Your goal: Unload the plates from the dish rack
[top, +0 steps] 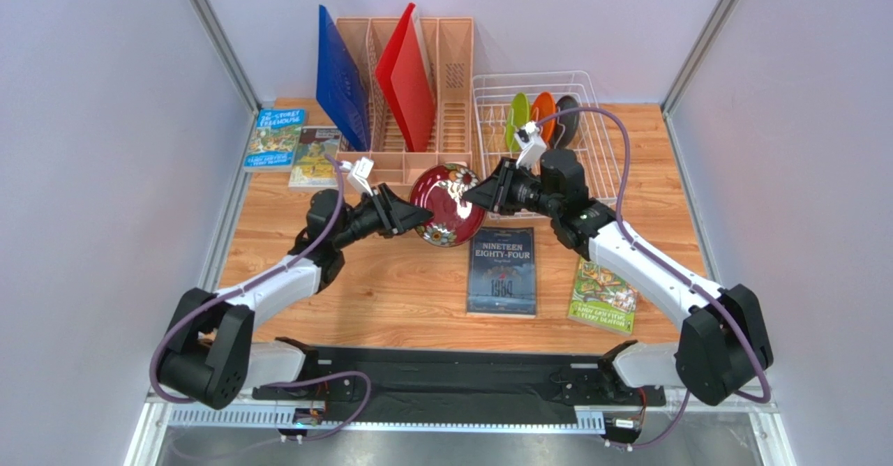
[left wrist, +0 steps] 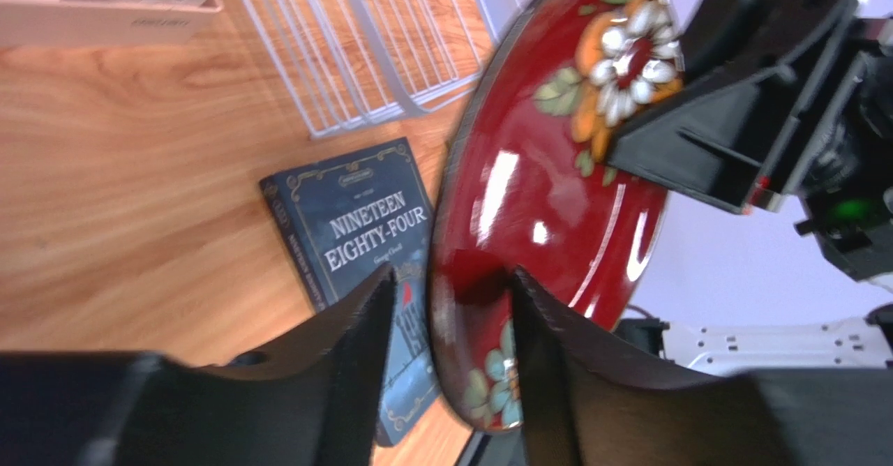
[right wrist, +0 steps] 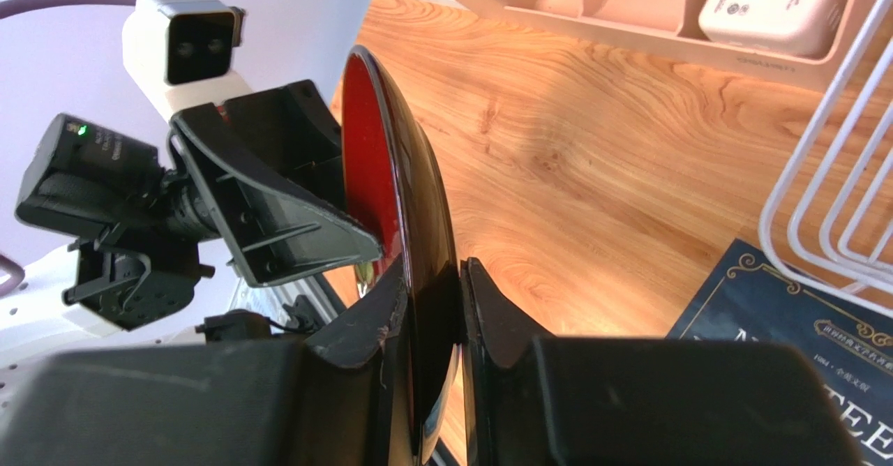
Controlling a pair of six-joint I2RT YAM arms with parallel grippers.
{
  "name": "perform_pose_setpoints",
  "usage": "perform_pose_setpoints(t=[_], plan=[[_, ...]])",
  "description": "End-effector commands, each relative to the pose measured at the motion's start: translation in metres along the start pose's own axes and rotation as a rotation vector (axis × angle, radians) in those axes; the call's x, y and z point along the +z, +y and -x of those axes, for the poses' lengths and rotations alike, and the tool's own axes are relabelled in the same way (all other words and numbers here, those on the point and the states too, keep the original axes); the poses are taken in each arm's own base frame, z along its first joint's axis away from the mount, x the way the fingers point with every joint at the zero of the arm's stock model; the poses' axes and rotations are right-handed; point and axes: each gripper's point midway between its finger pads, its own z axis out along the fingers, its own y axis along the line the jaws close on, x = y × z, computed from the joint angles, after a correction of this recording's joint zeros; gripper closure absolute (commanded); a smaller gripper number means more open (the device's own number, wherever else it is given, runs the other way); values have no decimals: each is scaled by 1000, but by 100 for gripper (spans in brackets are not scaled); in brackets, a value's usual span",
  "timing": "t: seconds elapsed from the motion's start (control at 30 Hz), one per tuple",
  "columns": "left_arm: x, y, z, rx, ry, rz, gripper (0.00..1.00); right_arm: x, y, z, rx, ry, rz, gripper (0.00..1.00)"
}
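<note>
The dark red floral plate (top: 445, 204) is held on edge above the table, between the two grippers. My right gripper (top: 474, 196) is shut on its right rim; in the right wrist view (right wrist: 432, 309) both fingers press the plate (right wrist: 414, 236). My left gripper (top: 411, 218) straddles the left rim, jaws open (left wrist: 453, 299). One finger lies against the plate's face (left wrist: 545, 173) and a gap shows at the other. The lime green (top: 517, 121), orange (top: 542, 113) and dark teal-grey (top: 567, 115) plates stand in the white wire dish rack (top: 587, 131) at the back right.
A pinkish-tan organiser (top: 453, 68) at the back holds a blue board (top: 341, 79) and a red board (top: 407, 74). Books lie flat: Nineteen Eighty-Four (top: 501, 269) under the plate, a green one (top: 604, 295) at right, two (top: 276, 136) at back left.
</note>
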Motion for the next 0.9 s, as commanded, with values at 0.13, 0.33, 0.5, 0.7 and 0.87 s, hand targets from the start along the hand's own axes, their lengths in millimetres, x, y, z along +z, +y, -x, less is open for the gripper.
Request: perform_pose_setpoints(t=[0.13, 0.33, 0.5, 0.7, 0.87], plan=[[18, -33, 32, 56, -117, -132, 100, 3, 48, 18, 26, -43, 227, 100], [16, -23, 28, 67, -123, -95, 100, 7, 40, 16, 31, -31, 202, 95], [-6, 10, 27, 101, -170, 130, 100, 5, 13, 18, 34, -31, 81, 38], [-42, 25, 27, 126, -230, 285, 100, -4, -14, 31, 18, -59, -17, 27], [-74, 49, 13, 108, -242, 445, 100, -16, -41, 48, -1, -91, -136, 26]])
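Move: The red flowered plate hangs in the right hand's fingers by its right rim, its middle about 5 cm left and 2 cm back of that hand, 2 cm lower. From the left hand, whose half-open fingers straddle the opposite rim, it lies some 5 cm right and 2 cm ahead, about level. Nineteen Eighty-Four lies 15 cm right, 3 cm back and 19 cm below the left hand; the dish rack's middle is 18 cm right, 23 cm ahead and 16 cm below the right hand. The left hand shuts its fingers on the plate's left rim while nudging about 1 cm right and forward and rising 2.5 cm; once the right hand has opened, it carries the plate some 6 cm left and 3.5 cm down, turning about 20 degrees counter-clockwise while its left side rolls up. The right hand keeps its pinch while easing 2 cm forward, then opens wide, lets go of the right rim and backs off about 2.5 cm to the right, sinking slightly. ##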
